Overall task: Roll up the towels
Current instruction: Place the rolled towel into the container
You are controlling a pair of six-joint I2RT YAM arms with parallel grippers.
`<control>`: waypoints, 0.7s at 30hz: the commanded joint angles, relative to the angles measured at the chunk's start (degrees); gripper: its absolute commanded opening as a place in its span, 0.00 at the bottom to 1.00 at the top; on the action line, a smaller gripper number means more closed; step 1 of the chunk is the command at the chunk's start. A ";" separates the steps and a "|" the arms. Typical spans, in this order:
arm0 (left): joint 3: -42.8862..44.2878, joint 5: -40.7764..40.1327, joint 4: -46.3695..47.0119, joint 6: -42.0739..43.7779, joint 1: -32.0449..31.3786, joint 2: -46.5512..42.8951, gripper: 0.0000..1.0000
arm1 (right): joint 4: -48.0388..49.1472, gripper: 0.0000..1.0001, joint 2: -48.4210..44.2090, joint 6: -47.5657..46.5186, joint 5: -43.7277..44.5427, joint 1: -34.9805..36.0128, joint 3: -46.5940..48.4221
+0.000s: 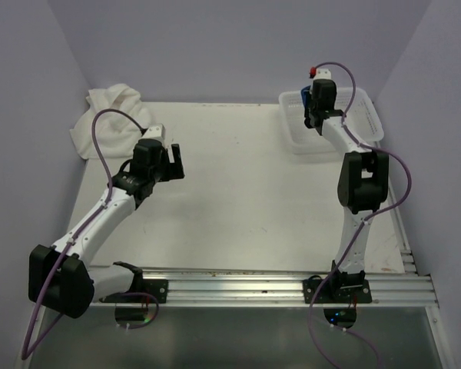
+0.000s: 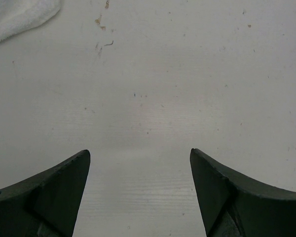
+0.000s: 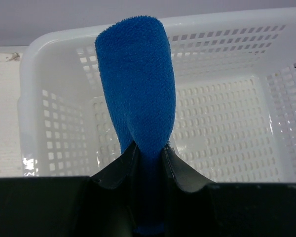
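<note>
The blue towel [image 3: 135, 84] is a tight roll, and my right gripper [image 3: 149, 148] is shut on its lower end, holding it over the inside of the white perforated basket [image 3: 39, 54]. From above, a bit of blue towel [image 1: 303, 94] shows beside the right gripper [image 1: 313, 120] at the basket [image 1: 369, 127]. The white towel [image 1: 107, 115] lies crumpled in the far left corner of the table; one edge of this white towel [image 2: 17, 17] shows in the left wrist view. My left gripper [image 1: 177, 160] hangs open over bare table to the towel's right, and between the fingers of this gripper [image 2: 139, 154] there is nothing.
The basket stands at the far right of the table against the back wall. Purple walls close the table at the back and both sides. A metal rail [image 1: 253, 284] with both arm bases runs along the near edge.
</note>
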 commanded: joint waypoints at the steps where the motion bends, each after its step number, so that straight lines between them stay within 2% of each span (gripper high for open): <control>1: 0.72 -1.10 0.55 1.80 0.83 0.42 0.86 | 2.90 0.00 3.36 -1.90 -4.63 -1.16 4.27; 10: 0.99 -0.31 1.07 1.80 2.15 0.42 0.86 | 4.22 0.00 6.80 -0.76 -10.78 -1.51 2.96; 21: 0.90 1.36 1.34 1.80 2.68 0.07 0.87 | 1.33 0.00 8.64 3.38 -11.93 -1.51 1.20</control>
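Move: The container's middle lies about 8 cm to my right hand's right, 2 cm ahead and some 12 cm below, and my right fingers hold the rolled blue towel over the container's left part. The left rim runs about 8 cm to my left, 2 cm ahead; the far rim's middle is some 13 cm ahead and 8 cm right, both about 4 cm lower. From my left hand the container is roughly 24 cm ahead and 52 cm right, 12 cm down. I lower my right hand about 8 cm into the left part of the container, edging a little forward as I start and then slightly left towards the left wall. My fingers tip a few degrees further down and swing about 5 degrees counter-clockwise, staying shut on the towel. ##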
